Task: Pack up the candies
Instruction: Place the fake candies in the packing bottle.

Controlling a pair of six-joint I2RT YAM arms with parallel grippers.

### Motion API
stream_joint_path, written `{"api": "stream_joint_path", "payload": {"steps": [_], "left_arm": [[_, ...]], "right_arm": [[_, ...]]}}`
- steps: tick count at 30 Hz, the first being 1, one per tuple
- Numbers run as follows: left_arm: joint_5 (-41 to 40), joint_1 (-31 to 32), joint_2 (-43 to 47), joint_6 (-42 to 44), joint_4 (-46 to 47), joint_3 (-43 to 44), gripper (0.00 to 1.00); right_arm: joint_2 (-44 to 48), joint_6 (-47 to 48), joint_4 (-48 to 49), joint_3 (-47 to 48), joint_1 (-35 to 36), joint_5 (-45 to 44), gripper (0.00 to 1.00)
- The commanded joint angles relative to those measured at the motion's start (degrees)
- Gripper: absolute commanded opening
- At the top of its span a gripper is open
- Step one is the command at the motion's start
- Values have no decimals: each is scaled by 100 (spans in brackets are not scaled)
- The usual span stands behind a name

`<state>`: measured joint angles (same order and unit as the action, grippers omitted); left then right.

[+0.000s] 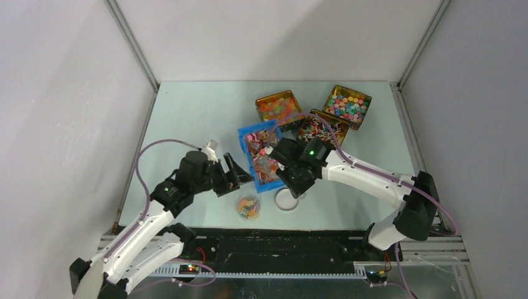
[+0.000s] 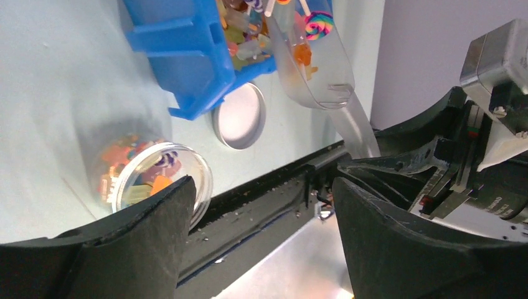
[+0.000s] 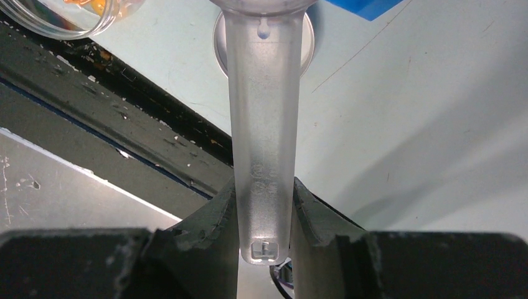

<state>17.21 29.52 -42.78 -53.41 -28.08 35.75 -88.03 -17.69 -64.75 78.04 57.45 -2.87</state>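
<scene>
Candies (image 1: 264,163) in mixed colours fill a blue bin (image 1: 244,138). A clear jar (image 1: 249,207), partly filled with candies (image 2: 134,171), stands in front of it. My right gripper (image 3: 263,199) is shut on the handle of a clear plastic scoop (image 3: 261,124). The scoop bowl (image 2: 311,59) hangs over the bin's near corner (image 2: 187,56) with a few candies and a swirled lollipop (image 2: 319,25) inside. My left gripper (image 2: 264,212) is open and empty; its fingers are above and behind the jar (image 2: 199,180). In the top view it (image 1: 240,175) sits just left of the bin.
The jar's round lid (image 1: 287,199) lies flat on the table beside the jar, also in the left wrist view (image 2: 240,115). Three gold tins of other sweets (image 1: 279,107) (image 1: 347,106) (image 1: 322,129) stand behind the bin. A black rail (image 1: 280,243) runs along the near edge.
</scene>
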Motion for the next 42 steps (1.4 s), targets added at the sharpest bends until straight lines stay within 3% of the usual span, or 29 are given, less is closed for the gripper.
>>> {"api": "stream_joint_path", "payload": {"steps": [1, 9, 22, 30, 42], "left_arm": [[39, 282, 18, -694, 596, -93, 85], [-94, 486, 169, -1256, 774, -273, 77], [-717, 1087, 593, -1922, -392, -235, 63], [-1138, 1778, 773, -2358, -1042, -232, 61], [-1524, 2427, 782, -2647, -1102, -189, 62]], "right_arm": [[306, -168, -72, 10, 148, -82, 0], [417, -304, -269, 3, 548, -6, 0], [643, -564, -605, 1, 1364, 223, 0], [529, -630, -671, 6, 1601, 571, 0], [367, -527, -810, 2, 1788, 622, 0]]}}
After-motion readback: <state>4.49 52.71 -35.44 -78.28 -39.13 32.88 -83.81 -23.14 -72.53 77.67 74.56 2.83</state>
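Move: The bottle, already part full, stands about 10 cm back and 2 cm right of my open left hand, roughly 11 cm below it. From my right hand, which already grips the loaded scoop by its handle, the bottle lies some 6 cm back, 17 cm left and 8 cm below. The lid is about 3 cm back and 4 cm left of the right hand, 13 cm down; the blue tray is about 11 cm ahead and 12 cm left of it, 11 cm down. I keep my grip on the scoop handle and draw my right hand about 11 cm back, rising slightly and swinging some 15 degrees counter-clockwise, so the loaded bowl leaves the tray for the bottle's mouth. My left hand first eases right, then comes back about 8 cm and sinks a little towards the bottle, tipping down some 15 degrees and narrowing its fingers to a little over half open; I see no touch there. ##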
